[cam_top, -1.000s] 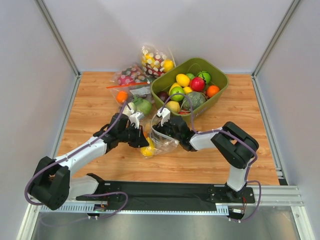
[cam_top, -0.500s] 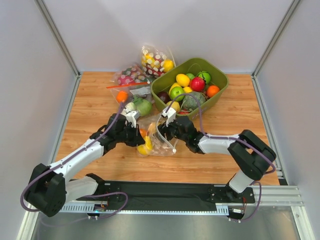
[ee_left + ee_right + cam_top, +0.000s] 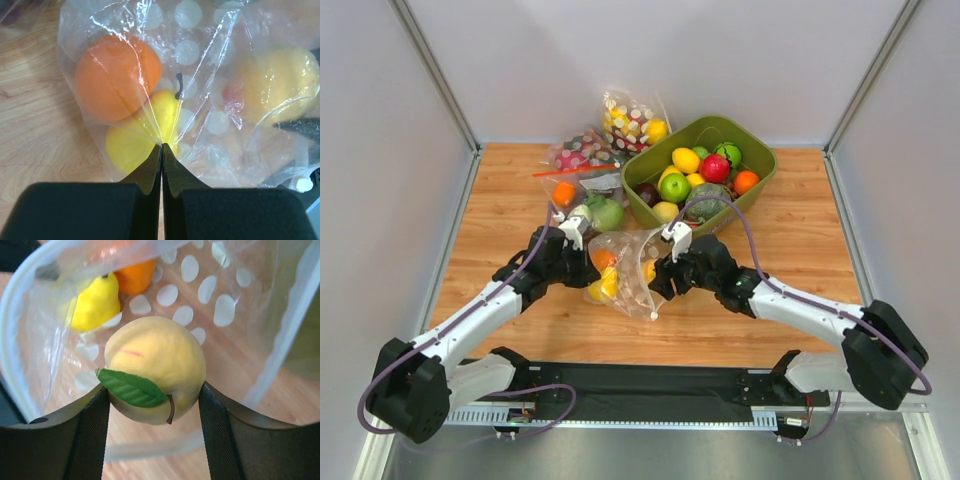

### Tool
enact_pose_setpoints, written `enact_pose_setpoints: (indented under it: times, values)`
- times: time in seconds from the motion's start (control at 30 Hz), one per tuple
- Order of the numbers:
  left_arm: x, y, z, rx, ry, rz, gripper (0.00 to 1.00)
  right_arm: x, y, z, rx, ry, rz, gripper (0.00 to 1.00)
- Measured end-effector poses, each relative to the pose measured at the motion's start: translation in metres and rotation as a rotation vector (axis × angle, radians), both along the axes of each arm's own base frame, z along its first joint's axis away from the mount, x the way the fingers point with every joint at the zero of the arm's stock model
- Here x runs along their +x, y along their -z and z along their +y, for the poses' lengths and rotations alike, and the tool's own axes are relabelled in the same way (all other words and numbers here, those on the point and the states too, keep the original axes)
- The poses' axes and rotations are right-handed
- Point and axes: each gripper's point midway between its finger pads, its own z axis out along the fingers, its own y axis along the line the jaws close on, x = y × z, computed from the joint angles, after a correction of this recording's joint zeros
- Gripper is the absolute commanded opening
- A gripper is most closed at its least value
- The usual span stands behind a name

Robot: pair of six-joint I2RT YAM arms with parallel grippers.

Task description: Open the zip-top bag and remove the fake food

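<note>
The zip-top bag, clear with white dots, lies on the wood between both arms with its mouth open toward the right. My left gripper is shut on a pinch of the bag's plastic at its closed end. Through the film there I see fake food: an orange and a yellow pear. My right gripper is shut on a pale yellow fruit with a green leaf, held in the bag's mouth with the zip rim looping around it. In the top view this fruit sits beside the right gripper.
A green bin holding several fruits and vegetables stands just behind the right arm. Other filled bags lie at the back: a bag with a red strip, a dotted bag, and a bag with a green piece behind the left gripper.
The right gripper narrowed onto the yellow fruit and drew back to the right. The left gripper shifted slightly left, still pinching the bag, which now lies stretched between them.
</note>
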Motion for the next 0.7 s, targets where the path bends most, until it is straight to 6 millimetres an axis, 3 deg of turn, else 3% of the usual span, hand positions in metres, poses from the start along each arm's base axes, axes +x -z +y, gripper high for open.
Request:
enact_pose_setpoints:
  times: [0.1,0.33,0.63,0.7]
  values:
    - [0.002,0.000,0.002,0.002,-0.011,-0.001,0.00,-0.017,-0.009,-0.011,-0.012,-0.022,0.032,0.20]
    - [0.007,0.000,0.009,0.006,-0.041,-0.003,0.00,-0.051,-0.050,-0.028,0.020,-0.081,0.050,0.20]
    - [0.009,0.000,0.012,0.008,-0.051,-0.003,0.00,-0.060,-0.082,-0.044,-0.003,-0.058,0.052,0.22]
    - [0.009,0.001,0.013,0.010,-0.053,0.001,0.00,-0.057,-0.098,-0.047,-0.007,-0.044,0.030,0.22]
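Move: The right hand already grips the peach at the zip-top bag's mouth; the green bin's middle lies about 20 cm ahead, 10 cm to its right and some 5 cm lower. Still in the bag, the pear sits roughly 10 cm left and 2 cm back, the orange 10 cm left and 2 cm ahead, both about 6 cm lower. From the left hand the bin is some 19 cm ahead, 22 cm right and 6 cm lower. Right hand draws the held peach up about 10 cm, back and right, out of the bag the left pinches. ##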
